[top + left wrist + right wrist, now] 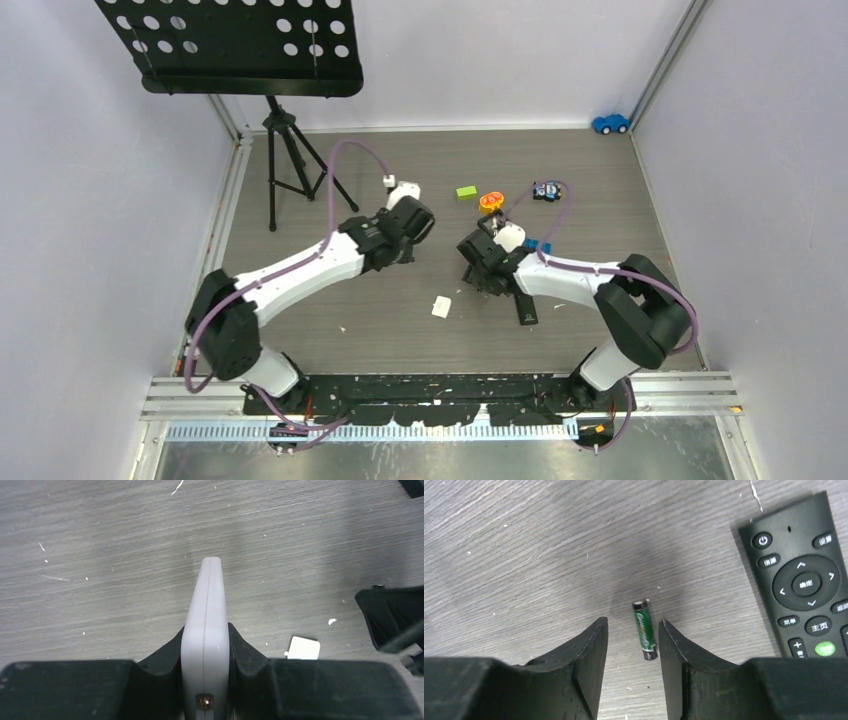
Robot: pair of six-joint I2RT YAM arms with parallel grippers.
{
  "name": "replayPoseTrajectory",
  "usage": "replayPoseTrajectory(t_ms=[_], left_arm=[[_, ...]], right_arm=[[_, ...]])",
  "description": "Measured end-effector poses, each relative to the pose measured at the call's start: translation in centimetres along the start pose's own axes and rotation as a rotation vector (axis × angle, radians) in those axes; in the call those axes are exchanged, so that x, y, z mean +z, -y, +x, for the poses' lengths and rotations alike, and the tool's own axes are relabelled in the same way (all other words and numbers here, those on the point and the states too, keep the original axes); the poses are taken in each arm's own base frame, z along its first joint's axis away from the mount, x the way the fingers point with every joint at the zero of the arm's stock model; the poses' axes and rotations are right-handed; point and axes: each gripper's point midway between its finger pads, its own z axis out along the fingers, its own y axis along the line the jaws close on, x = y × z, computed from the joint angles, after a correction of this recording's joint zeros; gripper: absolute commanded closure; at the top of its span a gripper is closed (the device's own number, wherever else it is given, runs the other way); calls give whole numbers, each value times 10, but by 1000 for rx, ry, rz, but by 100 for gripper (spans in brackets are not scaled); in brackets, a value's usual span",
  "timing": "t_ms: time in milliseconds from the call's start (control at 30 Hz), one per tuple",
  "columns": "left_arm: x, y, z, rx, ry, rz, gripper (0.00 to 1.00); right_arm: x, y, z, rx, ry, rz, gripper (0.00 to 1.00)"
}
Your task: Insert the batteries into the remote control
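My left gripper (206,628) is shut on a slim white remote (207,610), held edge-on above the floor; in the top view the left gripper (405,225) hides it. My right gripper (634,621) is open and low over the floor. A small green-labelled battery (644,630) lies flat between its fingertips, nearer the right finger (674,645), touching neither. In the top view the right gripper (478,255) hides the battery. No other batteries show.
A black remote (804,580) lies buttons-up right of the battery, also seen in the top view (526,306). A white battery cover (441,307) lies between the arms. A green block (466,192), orange item (490,202), small toy (545,190) and tripod (290,160) stand farther back.
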Motion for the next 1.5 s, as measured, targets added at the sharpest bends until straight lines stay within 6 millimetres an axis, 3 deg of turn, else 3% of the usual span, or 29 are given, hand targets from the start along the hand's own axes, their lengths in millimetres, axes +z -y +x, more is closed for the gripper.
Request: replayPoseTrajectory(t_ms=[233,367,500,633,733,867,1000,1233,1500], left_arm=[[-14,-20,6,-117,19,118,100],[-18,-25,12,-161,26,175,100],[-20,-23,12,-195,52,237,100],[-20,-3,15,-254,65,403,100],[-18,18,20,-301,22,542,100],[-14,51,18,-366,-28,731,100],[-15,72,19,-436,-80,860,100],[-24,88,9,-524,-116,972,100],[-33,91,1,-566,-120,1017,100]], right_arm=[[8,2,-5,-128,-3,86,85],[10,7,-9,-172,11,122,95],[10,7,-11,-210,16,123,95],[1,3,-4,-285,-34,41,95],[-22,-9,-4,-319,-76,-82,92],[-64,-35,-19,-282,-76,-260,90],[-97,-52,-29,-239,-95,-346,90],[-114,-52,-27,-230,-166,-330,89],[-112,-47,-21,-249,-206,-292,87]])
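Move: The loose green battery lies just beneath the right fingertips, about 1 cm ahead, 1 cm right and 1 cm below. From the right hand, the black remote is roughly 9 cm right and 2 cm back, the white battery cover 8 cm left and 4 cm back. The white remote, still in the left gripper, is about 19 cm left of the right hand, 3 cm ahead and 10 cm up. From the left hand, the battery lies some 20 cm right, 1 cm back and 12 cm down. Ease the right gripper onto the green battery, pinch it, then lift it about 12 cm, drifting left and back towards the white remote and turning counter-clockwise. Keep the left grip: shift the white remote slightly left and back, then swing it right about 11 cm while rolling its left side down some 60 degrees, bringing the open compartment under the battery. ##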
